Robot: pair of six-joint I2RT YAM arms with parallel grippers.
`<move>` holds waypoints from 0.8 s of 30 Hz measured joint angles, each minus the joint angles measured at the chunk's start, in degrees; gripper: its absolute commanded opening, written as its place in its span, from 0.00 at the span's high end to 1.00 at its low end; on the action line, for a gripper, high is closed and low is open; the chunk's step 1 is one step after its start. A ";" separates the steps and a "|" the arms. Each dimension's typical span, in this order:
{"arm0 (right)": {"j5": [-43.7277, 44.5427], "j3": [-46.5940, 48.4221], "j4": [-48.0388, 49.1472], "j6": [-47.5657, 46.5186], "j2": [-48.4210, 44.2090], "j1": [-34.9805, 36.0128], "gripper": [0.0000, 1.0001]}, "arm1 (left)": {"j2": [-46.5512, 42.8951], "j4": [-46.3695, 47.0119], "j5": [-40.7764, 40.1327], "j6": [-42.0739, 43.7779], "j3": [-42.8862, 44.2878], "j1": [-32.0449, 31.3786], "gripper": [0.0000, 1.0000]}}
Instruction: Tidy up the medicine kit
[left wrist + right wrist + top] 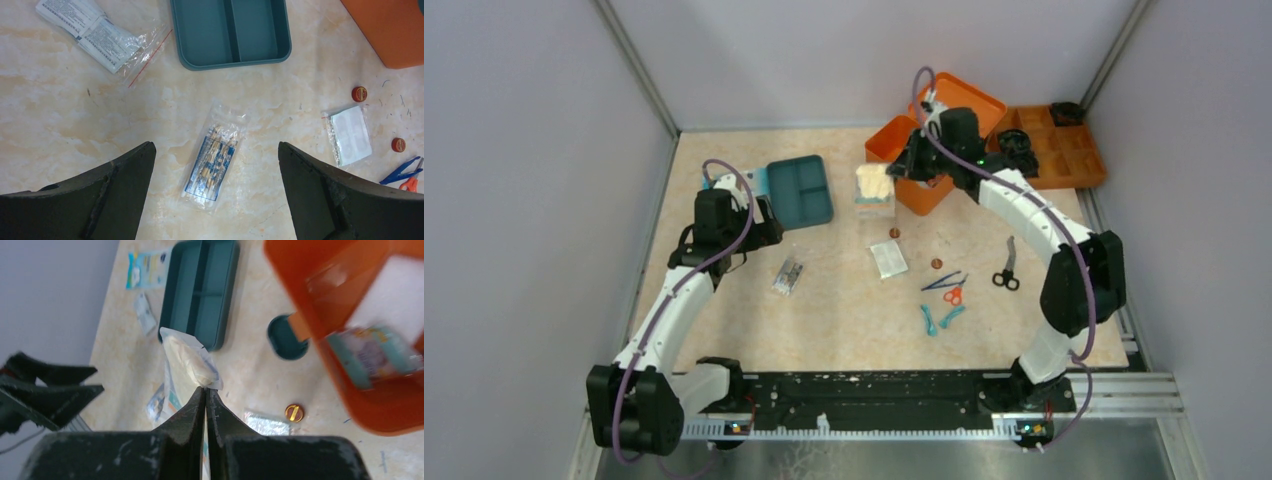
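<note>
The orange medicine kit (939, 140) stands open at the back of the table, its lid raised behind it; in the right wrist view a printed packet (370, 357) lies inside the kit (345, 290). My right gripper (206, 390) is shut on the corner of a clear packet of cream gauze (192, 360), held just left of the kit's front wall; from above, this gauze packet (874, 190) hangs below the right gripper (906, 162). My left gripper (215, 146) is open above a swab packet (214, 162) on the table, touching nothing.
A teal compartment tray (799, 190) lies at back left and an orange divided tray (1064, 150) at back right. On the table are a plaster packet (888, 260), red caps (359, 93), black scissors (1007, 270), blue tweezers (944, 282), teal clips (939, 318) and a bagged leaflet (95, 32).
</note>
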 measured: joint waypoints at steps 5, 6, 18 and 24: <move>3.10 5.38 1.14 3.89 -0.02 -6.21 1.00 | -0.48 0.00 -0.02 0.00 0.00 -0.02 0.01; 3.48 6.71 1.05 4.50 0.24 -7.39 1.00 | -0.57 0.00 -0.02 0.00 0.00 -0.02 0.01; 11.37 23.96 -5.62 3.32 14.14 -12.04 0.83 | -0.98 0.00 -0.15 0.00 0.00 0.00 0.01; 14.27 23.98 -8.44 1.46 14.67 -12.04 0.70 | -0.98 0.00 -0.15 0.00 0.00 0.00 0.01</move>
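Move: From the right hand, which holds the cream-and-teal packet hanging, the orange box's middle lies about 13 cm ahead, 8 cm to the right and 14 cm below. The box's open lid is some 26 cm ahead and 18 cm right, the teal tray about 8 cm ahead and 20 cm left, and the near brown cap roughly 3 cm back and 1 cm right, 21 cm down. The left hand has the box 21 cm ahead and 30 cm right. Swinging the packet over the orange box's rim, the right hand goes about 14 cm forward and 11 cm right, first climbing some 8 cm, then sinking about 6 cm over the opening. The wrist turns some 25 degrees clockwise on the way; over the box the shut fingers part to about a quarter open and let go of the packet. ##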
